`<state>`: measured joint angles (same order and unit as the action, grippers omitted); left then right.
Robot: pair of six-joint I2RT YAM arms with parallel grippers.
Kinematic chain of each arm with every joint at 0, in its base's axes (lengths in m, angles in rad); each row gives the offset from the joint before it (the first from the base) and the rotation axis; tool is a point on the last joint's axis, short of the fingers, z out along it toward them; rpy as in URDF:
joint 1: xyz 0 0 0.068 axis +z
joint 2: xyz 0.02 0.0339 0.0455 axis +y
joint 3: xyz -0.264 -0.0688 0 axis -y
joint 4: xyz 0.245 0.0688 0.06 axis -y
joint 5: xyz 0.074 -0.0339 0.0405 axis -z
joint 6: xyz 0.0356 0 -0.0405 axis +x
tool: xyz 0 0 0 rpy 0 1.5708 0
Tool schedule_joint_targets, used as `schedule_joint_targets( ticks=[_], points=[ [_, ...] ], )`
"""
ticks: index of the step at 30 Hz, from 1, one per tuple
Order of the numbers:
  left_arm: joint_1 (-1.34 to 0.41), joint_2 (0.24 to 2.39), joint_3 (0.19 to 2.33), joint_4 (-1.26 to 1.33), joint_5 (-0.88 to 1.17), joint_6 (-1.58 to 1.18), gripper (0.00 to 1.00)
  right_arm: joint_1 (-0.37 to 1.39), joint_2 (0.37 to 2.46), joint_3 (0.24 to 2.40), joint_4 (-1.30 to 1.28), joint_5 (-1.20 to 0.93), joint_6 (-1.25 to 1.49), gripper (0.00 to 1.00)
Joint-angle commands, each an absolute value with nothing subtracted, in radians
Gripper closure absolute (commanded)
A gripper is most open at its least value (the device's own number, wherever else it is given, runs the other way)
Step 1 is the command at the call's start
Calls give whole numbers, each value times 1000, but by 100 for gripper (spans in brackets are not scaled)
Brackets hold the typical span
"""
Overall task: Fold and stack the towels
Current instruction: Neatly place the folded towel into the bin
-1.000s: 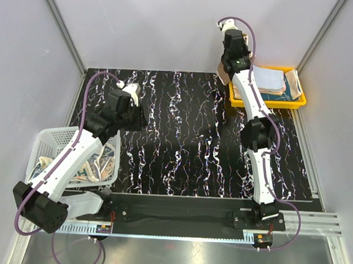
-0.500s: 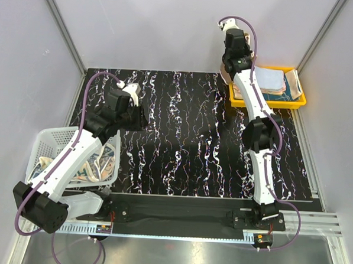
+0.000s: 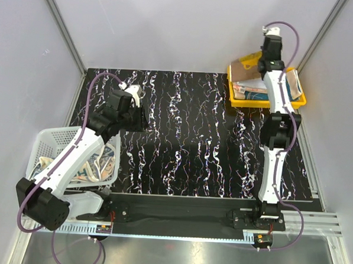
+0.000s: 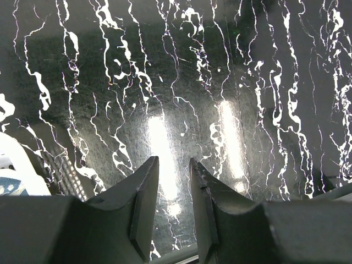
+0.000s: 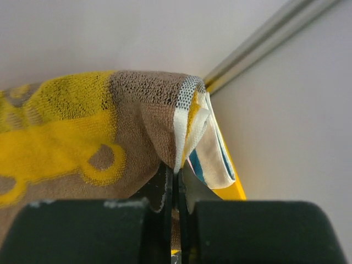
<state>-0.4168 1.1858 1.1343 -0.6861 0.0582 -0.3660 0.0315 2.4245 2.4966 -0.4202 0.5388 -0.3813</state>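
My right gripper [image 3: 264,65] [image 5: 176,175] is shut on the folded edge of a brown towel with yellow lettering [image 3: 247,61] [image 5: 82,132]. It holds the towel above the back of the yellow tray [image 3: 267,103]. Folded towels [image 3: 251,88] lie in the tray, with a beige one [image 3: 295,82] at its right end. A beige towel with teal stripes [image 5: 212,157] shows just behind the held cloth. My left gripper [image 3: 142,117] [image 4: 174,165] hovers open over the black marbled table [image 4: 181,71], with nothing between its fingers. More towels [image 3: 98,163] lie crumpled in the white mesh basket [image 3: 53,138].
The basket stands at the table's left edge, under my left arm. The tray sits in the far right corner against the grey walls [image 3: 170,25]. A metal corner post [image 5: 264,41] rises close behind the held towel. The basket's rim [image 4: 11,159] shows at the left.
My right arm has swung right and down, from the tray's left end to above its rear, carrying the brown towel. The left arm has barely moved.
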Motion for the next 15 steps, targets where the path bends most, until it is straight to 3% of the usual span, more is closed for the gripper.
schedule_joint_targets(
  ticks=[1,7,8,10,15],
  points=[
    [-413,1195,1131,-647,87,-351,66,-54,2463,2473,-411,371,-218,93],
    [-413,1207,1127,-646,86,-350,66,-113,2559,2497,-459,229,-60,53],
    [-413,1210,1129,-649,87,-350,66,-114,2540,2476,-436,203,-58,34],
    [-413,1210,1127,-649,86,-350,66,-114,2517,2418,-410,183,-43,18],
    [-413,1210,1129,-649,86,-351,66,-114,2493,2462,-463,169,-8,2]
  ],
)
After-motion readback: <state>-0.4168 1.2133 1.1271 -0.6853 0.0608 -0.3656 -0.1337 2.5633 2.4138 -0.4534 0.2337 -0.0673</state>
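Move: In the right hand, shut on its right end, the folded brown-and-yellow towel stretches off, its middle about 9 cm left and 3 cm below. The bin's middle is some 3 cm back, 2 cm left and 19 cm below that hand. The white towel topping the stack lies about 1 cm back, 1 cm left, 16 cm below; the beige towel end some 2 cm back, 11 cm right, 17 cm below. From the left hand, the bin is roughly 33 cm ahead, 54 cm right, 15 cm below. Swinging the brown-and-yellow towel down over the bin, the right hand drops about 15 cm; it carries on some 7 cm to the right for the first part, then eases 2 cm back left. On the way down it rolls its left side up by about 20 degrees, tipping the fingers further down, and they open from shut to nearly wide, letting go of the towel just over the stack. ##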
